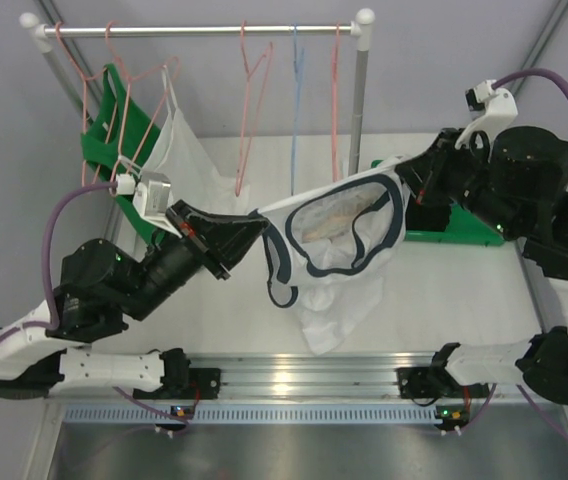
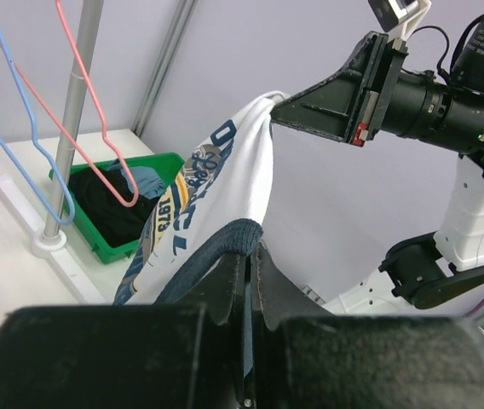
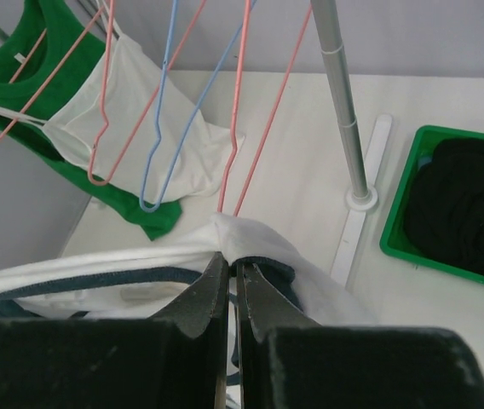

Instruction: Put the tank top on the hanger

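The tank top, white with navy trim, hangs stretched in the air between my two grippers, its neck opening spread wide. My left gripper is shut on the navy-trimmed strap at the left. In the left wrist view, my left gripper pinches the trim, and the blue-and-yellow print shows. My right gripper is shut on the other strap; in its wrist view my right gripper clamps white cloth and trim. An empty pink hanger hangs on the rail behind, and another pink hanger hangs further right.
On the rail, a light blue hanger hangs between the pink ones. At the left, a green top and a plain white top hang on pink hangers. A green bin of dark clothes sits beside the rack pole.
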`<action>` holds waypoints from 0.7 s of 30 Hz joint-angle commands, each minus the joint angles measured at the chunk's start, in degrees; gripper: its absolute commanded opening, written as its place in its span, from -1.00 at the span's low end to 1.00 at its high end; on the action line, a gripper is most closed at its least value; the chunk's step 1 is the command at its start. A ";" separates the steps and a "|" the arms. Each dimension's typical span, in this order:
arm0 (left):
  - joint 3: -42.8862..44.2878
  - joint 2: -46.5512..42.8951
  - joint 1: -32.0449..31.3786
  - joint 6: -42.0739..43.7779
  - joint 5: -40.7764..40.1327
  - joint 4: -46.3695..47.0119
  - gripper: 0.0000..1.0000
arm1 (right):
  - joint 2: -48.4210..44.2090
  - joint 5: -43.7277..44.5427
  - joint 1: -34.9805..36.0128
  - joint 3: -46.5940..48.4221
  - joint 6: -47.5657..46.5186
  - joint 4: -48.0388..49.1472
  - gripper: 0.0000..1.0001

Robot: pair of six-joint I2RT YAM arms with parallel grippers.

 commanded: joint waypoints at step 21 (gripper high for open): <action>-45.40 -7.67 7.55 -27.17 12.22 8.52 -1.00 | -10.90 -0.32 0.37 -59.72 11.99 17.40 -1.00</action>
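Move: Both hands already pinch the white tank top by its navy-trimmed edge, held high and stretched between them. The bare table it is taken to lies about 12 cm ahead, 16 cm right and 48 cm below the left hand, and some 3 cm ahead and 10 cm left of the right. From the right hand, the right pink hanger is roughly 27 cm ahead, 11 cm left; the blue hanger the same distance ahead, 20 cm left, both slightly lower; the green box about 33 cm ahead, 25 cm right on the table. After the lift has topped out, both hands swing the tank top quickly down together towards the bare table in front of the arms, the left by some 32 cm and the right a little less, nearly straight down and below the hangers. Both wrists tip the fingers downwards by about 35 degrees on the way, while the shut fingers keep their pinch on the trimmed edge and hold it stretched between the hands, still clear of the table. ##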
